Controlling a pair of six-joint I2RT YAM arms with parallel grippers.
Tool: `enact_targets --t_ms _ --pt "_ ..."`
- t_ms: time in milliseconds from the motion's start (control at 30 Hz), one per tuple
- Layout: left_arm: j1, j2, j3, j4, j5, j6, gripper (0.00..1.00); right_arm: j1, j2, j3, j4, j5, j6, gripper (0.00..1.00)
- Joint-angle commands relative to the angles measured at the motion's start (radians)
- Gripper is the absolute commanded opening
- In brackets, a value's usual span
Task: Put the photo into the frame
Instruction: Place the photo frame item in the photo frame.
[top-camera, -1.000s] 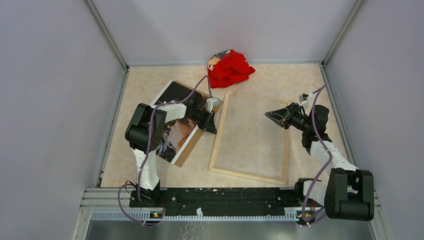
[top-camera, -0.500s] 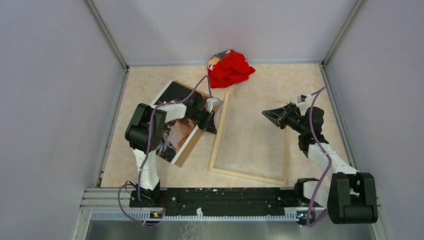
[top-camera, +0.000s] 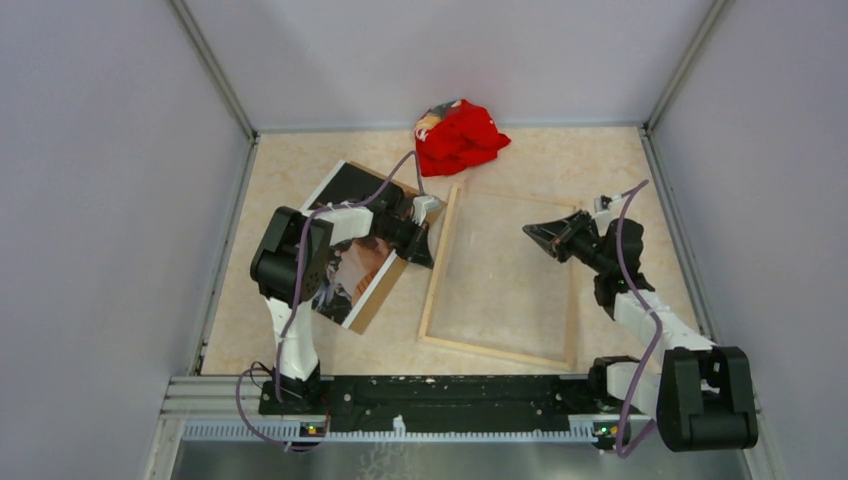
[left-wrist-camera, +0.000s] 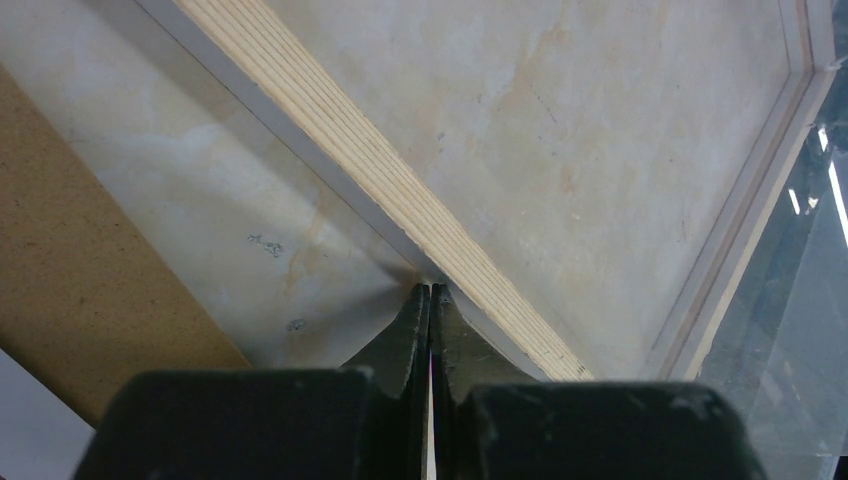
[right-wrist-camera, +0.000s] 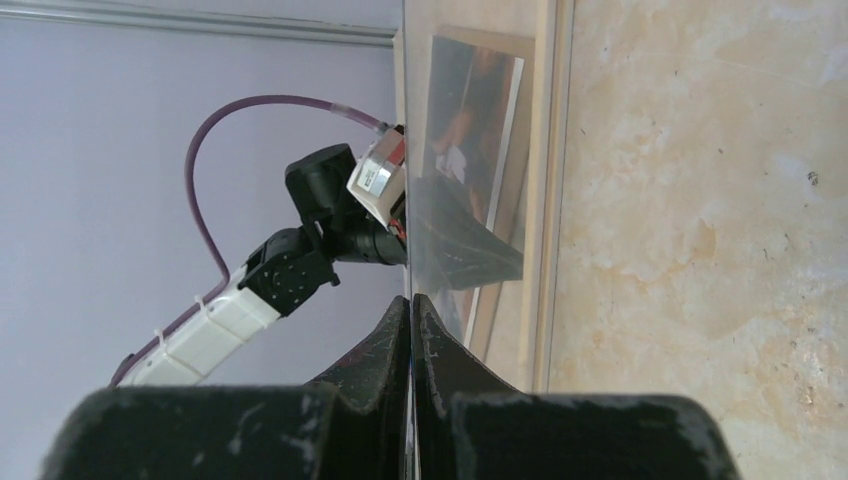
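Observation:
The frame (top-camera: 438, 290) lies flat mid-table, pale wood back edges up. My right gripper (top-camera: 530, 232) is shut on the right edge of its clear pane (top-camera: 500, 270) and holds that edge raised; in the right wrist view the gripper (right-wrist-camera: 410, 300) pinches the thin pane, which runs straight up from the tips, beside the frame's wood edge (right-wrist-camera: 545, 200). The photo (top-camera: 362, 265), dark with orange-brown patches, lies on the brown backing board (top-camera: 378, 295) at the left, partly under my left arm. My left gripper (top-camera: 432, 245) is shut, its tips (left-wrist-camera: 430, 290) against the frame's left wood edge (left-wrist-camera: 380, 170).
A crumpled red cloth (top-camera: 460, 135) lies at the back wall. Grey walls close in the left, right and back of the beige table. The backing board (left-wrist-camera: 80, 250) lies just left of the frame. The rail with the arm bases (top-camera: 450, 390) runs along the near edge.
My right gripper has barely moved, with the pane's edge in it. The left arm, photo and frame have not moved.

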Motion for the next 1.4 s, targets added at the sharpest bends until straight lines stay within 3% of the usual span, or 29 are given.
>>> enact_targets --t_ms 0,833,1267,1367 --pt "-0.01 -0.002 0.005 0.001 0.015 0.016 0.02 0.021 0.021 -0.002 0.045 0.013 -0.002 0.0" --pt "-0.008 0.01 0.005 -0.008 0.008 0.028 0.0 0.026 0.037 -0.063 -0.007 0.043 -0.099 0.0" --pt "-0.008 0.0 0.005 -0.018 0.004 0.038 0.0 -0.013 -0.091 0.101 -0.511 0.177 -0.442 0.0" --pt "-0.007 0.0 0.005 -0.018 0.003 0.04 0.0 -0.013 -0.091 0.11 -0.532 0.183 -0.469 0.0"
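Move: My right hand holds the clear sheet above the frame. The frame's middle lies roughly 17 cm below it, 4 cm to its left and 1 cm back. At that depth, the right rail runs some 10 cm to the right and the left rail about 17 cm to the left, both level with my hand fore and aft. The photo lies around 31 cm left and 3 cm ahead. From my left hand the frame's middle is some 15 cm right and 1 cm back, 1 cm down. Keeping the clear sheet pinched, I sink my right hand over the frame, slowly then faster, by about 6 cm, then draw it right towards the right rail while it lifts again by a centimetre or so. Late on, I roll it some 20 degrees, left side down. My left hand stays put, closed fingertips against the outside of the left rail. ##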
